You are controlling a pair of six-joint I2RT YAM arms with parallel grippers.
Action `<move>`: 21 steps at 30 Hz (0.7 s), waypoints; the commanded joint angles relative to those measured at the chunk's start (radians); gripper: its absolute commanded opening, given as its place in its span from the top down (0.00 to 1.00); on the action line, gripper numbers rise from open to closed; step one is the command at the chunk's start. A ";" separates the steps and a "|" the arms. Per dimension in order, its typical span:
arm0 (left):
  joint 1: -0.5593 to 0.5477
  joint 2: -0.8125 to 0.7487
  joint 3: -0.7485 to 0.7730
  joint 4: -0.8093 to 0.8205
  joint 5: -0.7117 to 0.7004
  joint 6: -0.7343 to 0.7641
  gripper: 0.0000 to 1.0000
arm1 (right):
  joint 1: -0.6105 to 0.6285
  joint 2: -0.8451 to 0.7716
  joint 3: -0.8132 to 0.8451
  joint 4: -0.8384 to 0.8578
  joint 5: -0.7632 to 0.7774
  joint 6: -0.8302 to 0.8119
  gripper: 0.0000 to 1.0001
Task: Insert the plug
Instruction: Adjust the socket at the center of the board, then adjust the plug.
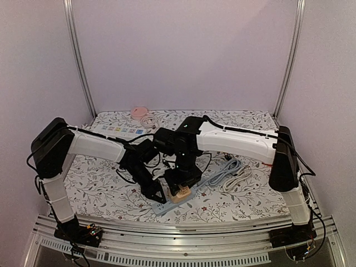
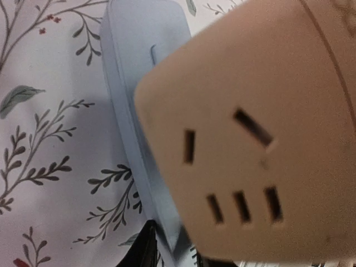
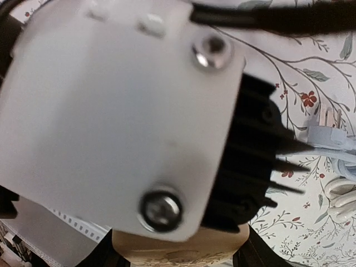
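The plug (image 1: 181,194) is a beige block with socket slots on its face (image 2: 250,139). It sits on the far end of a pale blue-grey power strip (image 1: 167,207) lying on the flowered cloth. My right gripper (image 1: 182,186) comes down from above and is shut on the plug, whose beige body (image 3: 178,250) shows between the dark fingers (image 3: 253,257). My left gripper (image 1: 157,196) is at the strip's near-left end. In the left wrist view the strip's corner (image 2: 133,83) lies between my two black fingers (image 2: 142,250).
A coiled grey cable (image 1: 231,172) lies to the right of the strip. At the back are a pink round object (image 1: 139,112), a white cord coil (image 1: 148,119) and a row of coloured cards (image 1: 122,130). The left arm's white link (image 3: 111,111) fills most of the right wrist view.
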 commanded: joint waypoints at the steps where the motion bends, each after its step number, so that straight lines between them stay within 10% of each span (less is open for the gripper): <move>1: -0.004 0.035 0.024 0.010 0.044 -0.010 0.78 | -0.001 -0.140 -0.116 -0.452 0.042 0.029 1.00; 5: -0.004 0.011 0.026 -0.012 0.103 0.015 0.72 | -0.011 -0.221 -0.199 -0.426 0.051 0.043 1.00; 13: 0.090 -0.220 0.034 -0.034 0.081 0.212 0.26 | -0.058 -0.312 -0.288 -0.265 -0.034 0.025 1.00; 21: 0.084 -0.330 -0.079 0.374 -0.014 0.332 0.08 | -0.129 -0.387 -0.354 -0.091 -0.154 0.048 1.00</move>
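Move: The grey power strip's middle lies about 5 cm right of the left hand, level fore-and-aft and about 1 cm lower; the beige cube hangs 7 cm to that hand's right, 5 cm up. The right hand still holds the cube, with the strip's middle about 9 cm below and 3 cm left. From the right hand, the grey cord coil lies some 12 cm ahead, 17 cm right and 10 cm down. Right hand carries the gripped cube about 8 cm right, then also up; left opens wide, rising some 11 cm, tilting. ##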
